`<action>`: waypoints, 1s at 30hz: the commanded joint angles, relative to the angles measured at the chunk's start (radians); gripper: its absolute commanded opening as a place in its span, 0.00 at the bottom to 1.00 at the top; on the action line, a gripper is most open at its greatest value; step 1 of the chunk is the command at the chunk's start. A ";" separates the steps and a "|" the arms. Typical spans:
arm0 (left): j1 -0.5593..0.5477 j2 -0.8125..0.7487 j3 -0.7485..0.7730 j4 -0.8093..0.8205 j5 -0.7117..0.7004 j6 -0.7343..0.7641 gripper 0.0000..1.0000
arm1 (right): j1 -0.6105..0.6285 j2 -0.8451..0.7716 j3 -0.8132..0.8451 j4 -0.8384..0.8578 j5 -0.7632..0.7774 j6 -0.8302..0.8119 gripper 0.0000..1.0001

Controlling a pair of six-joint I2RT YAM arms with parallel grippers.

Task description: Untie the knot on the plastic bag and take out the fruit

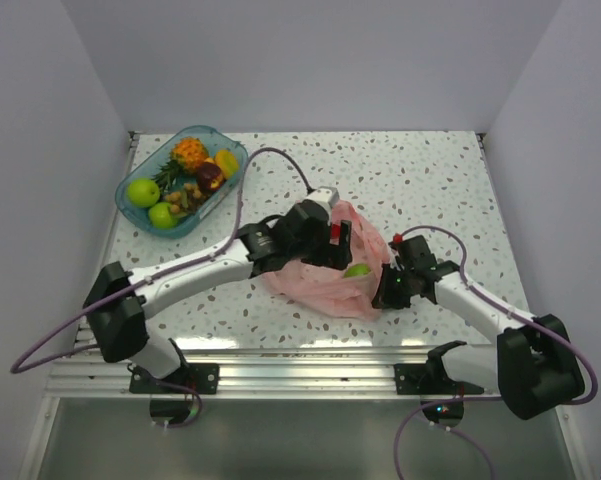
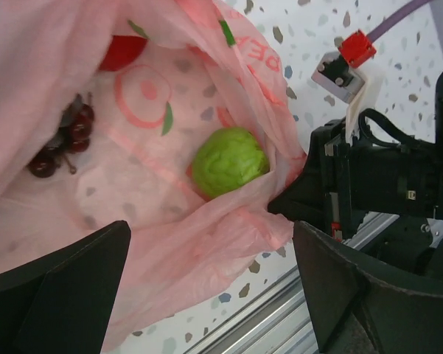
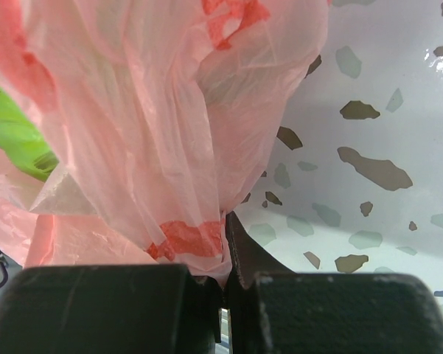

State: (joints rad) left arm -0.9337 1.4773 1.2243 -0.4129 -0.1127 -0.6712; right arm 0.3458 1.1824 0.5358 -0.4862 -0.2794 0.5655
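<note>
The pale-pink plastic bag [image 1: 325,280] lies at the table's middle front, its mouth spread open toward my left wrist camera. Inside it I see fruit: a lime-green apple [image 2: 228,161], dark cherries [image 2: 63,140] and a red piece [image 2: 121,50] further in. My left gripper [image 2: 214,287] hangs open over the bag's near edge, with nothing between its fingers [image 2: 59,291]. My right gripper [image 3: 225,254] is shut on a fold of the bag's rim [image 3: 199,240] at the bag's right side, and the apple [image 3: 15,133] shows through the plastic. The knot is not in view.
A clear blue tray [image 1: 132,172] at the back left holds a small pineapple [image 1: 188,153], two green apples and other fruit. The aluminium rail [image 1: 310,370] runs along the near table edge, close under the bag. White walls enclose the speckled tabletop [image 1: 420,180].
</note>
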 commanded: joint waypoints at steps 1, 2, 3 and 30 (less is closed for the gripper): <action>-0.059 0.124 0.110 0.068 -0.047 -0.027 0.98 | -0.002 -0.023 -0.014 -0.006 -0.004 0.011 0.00; -0.066 0.149 0.119 0.075 -0.047 -0.036 0.97 | -0.002 -0.024 -0.016 -0.008 -0.003 0.011 0.00; -0.070 0.190 0.127 0.089 -0.054 -0.054 0.96 | -0.002 -0.032 -0.016 -0.008 -0.003 0.014 0.00; -0.129 0.552 0.191 0.115 -0.064 -0.085 0.93 | -0.002 0.014 -0.034 0.037 -0.029 0.010 0.00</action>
State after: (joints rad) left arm -1.0355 2.0033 1.4143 -0.3149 -0.2005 -0.7738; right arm 0.3458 1.1896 0.5076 -0.4702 -0.2832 0.5690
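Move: The green fruit in the opened bag lies about 8 cm to the left hand's right, hardly 1 cm ahead and some 16 below. From that hand the red fruit is some 10 cm ahead and 1 right, the dark cherries 6 ahead and 5 left, both about 16 below. From the right hand, the green fruit is roughly 7 cm ahead, 5 left, about level. Left hand, open, sinks about 14 cm and shifts 8 right to the green fruit; right keeps pinching the bag. ##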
